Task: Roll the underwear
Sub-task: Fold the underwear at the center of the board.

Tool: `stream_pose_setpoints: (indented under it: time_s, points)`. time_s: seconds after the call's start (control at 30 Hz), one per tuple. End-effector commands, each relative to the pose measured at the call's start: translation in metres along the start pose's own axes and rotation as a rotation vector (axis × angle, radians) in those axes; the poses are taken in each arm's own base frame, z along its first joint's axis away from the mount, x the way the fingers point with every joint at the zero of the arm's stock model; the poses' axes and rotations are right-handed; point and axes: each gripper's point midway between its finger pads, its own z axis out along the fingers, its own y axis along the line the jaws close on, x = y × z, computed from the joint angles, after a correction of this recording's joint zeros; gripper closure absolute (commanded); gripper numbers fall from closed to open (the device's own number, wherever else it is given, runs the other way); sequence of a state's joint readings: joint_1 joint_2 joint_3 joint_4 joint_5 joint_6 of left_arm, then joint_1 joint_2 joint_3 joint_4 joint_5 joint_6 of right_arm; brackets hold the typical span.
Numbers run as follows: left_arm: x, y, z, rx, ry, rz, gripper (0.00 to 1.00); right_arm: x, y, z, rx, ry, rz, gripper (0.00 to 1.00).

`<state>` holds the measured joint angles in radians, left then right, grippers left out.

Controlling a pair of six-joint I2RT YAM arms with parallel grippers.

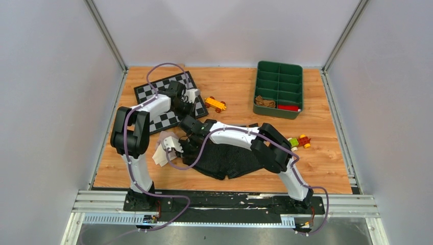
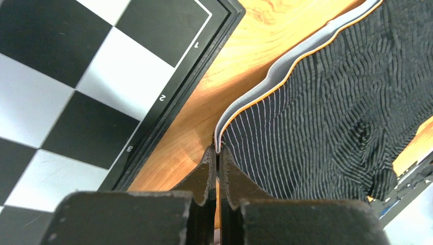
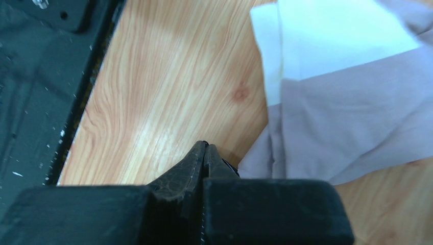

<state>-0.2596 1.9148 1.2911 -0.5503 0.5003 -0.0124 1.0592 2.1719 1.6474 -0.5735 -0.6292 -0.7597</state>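
Observation:
The black pin-striped underwear (image 1: 230,159) lies spread on the wood in front of the arms. My left gripper (image 2: 218,149) is shut on the corner of its grey waistband (image 2: 286,66), right beside the checkerboard mat (image 2: 76,76). My right gripper (image 3: 206,144) is shut low over the table, and a sliver of striped black cloth shows at its fingers. The pale pink-beige underwear (image 3: 347,112) lies crumpled just left of it and sits left of the black one (image 1: 162,152) in the top view. A tan-brown bundle (image 1: 264,101) lies in the green bin.
The checkerboard mat (image 1: 153,92) sits at the back left with the left arm over it. An orange toy car (image 1: 216,104) is beside it. A green compartment bin (image 1: 279,65) stands at the back right. A small block toy (image 1: 299,141) lies right of the right arm.

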Motion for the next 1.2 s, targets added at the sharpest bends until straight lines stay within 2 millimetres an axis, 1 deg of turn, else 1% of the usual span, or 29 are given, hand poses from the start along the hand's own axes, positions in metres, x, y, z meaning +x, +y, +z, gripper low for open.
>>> stream_pose_setpoints:
  time_s: [0.0,0.1,0.23,0.3,0.33,0.4,0.47,0.5,0.57,0.8,0.9,1.03,1.17]
  points:
    - [-0.034,-0.024,-0.041,0.054,-0.096,0.110,1.00,-0.054,-0.001,-0.019,-0.018,-0.129,0.003,1.00]
    - [-0.044,-0.043,-0.052,0.122,-0.125,0.083,1.00,-0.064,-0.004,-0.033,0.004,-0.161,0.022,1.00]
    - [-0.062,-0.075,-0.066,0.235,-0.207,-0.009,1.00,-0.074,-0.009,-0.068,0.064,-0.207,0.039,1.00]
    - [-0.069,-0.086,-0.070,0.259,-0.234,-0.027,1.00,-0.072,-0.007,-0.086,0.088,-0.222,0.047,1.00]
    - [-0.075,-0.093,-0.072,0.274,-0.249,-0.026,1.00,-0.068,-0.005,-0.097,0.104,-0.225,0.055,1.00]
    - [-0.084,-0.107,-0.073,0.304,-0.264,-0.046,1.00,-0.060,-0.002,-0.114,0.128,-0.227,0.069,1.00]
    - [-0.091,-0.121,-0.070,0.324,-0.272,-0.059,1.00,-0.051,0.000,-0.128,0.149,-0.232,0.087,1.00]
    - [-0.092,-0.130,-0.066,0.331,-0.268,-0.062,1.00,-0.046,0.001,-0.134,0.159,-0.232,0.097,1.00]
    - [-0.093,-0.140,-0.056,0.322,-0.264,-0.074,1.00,-0.035,0.002,-0.144,0.175,-0.230,0.127,1.00]
    - [-0.101,-0.148,-0.011,0.239,-0.206,-0.052,1.00,0.007,0.004,-0.174,0.225,-0.214,0.214,1.00]
    - [-0.108,-0.158,0.001,0.240,-0.197,-0.034,1.00,0.021,0.011,-0.182,0.244,-0.206,0.212,1.00]
    - [-0.115,-0.166,0.013,0.219,-0.196,-0.016,1.00,0.040,0.023,-0.187,0.261,-0.191,0.219,1.00]
    - [-0.110,-0.179,0.026,0.228,-0.173,0.004,1.00,0.057,0.035,-0.192,0.278,-0.184,0.244,1.00]
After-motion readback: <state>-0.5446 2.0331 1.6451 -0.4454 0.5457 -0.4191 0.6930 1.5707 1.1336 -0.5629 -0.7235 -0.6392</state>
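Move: Both hands already pinch the underwear's left edge. Its middle, where the edge is taken, lies about 15 cm right of the left hand, 14 cm back and 3 cm below; from the right hand it is 16 cm right, 2 cm ahead. The chessboard's middle is 9 cm ahead and 6 cm left of the left hand, the yellow car 8 cm ahead and 11 cm right. The pink cloth sits 6 cm left of the right hand, 4 cm ahead. Both hands carry the underwear's pinched left edge up and some 17 cm right, then dip over its middle. ##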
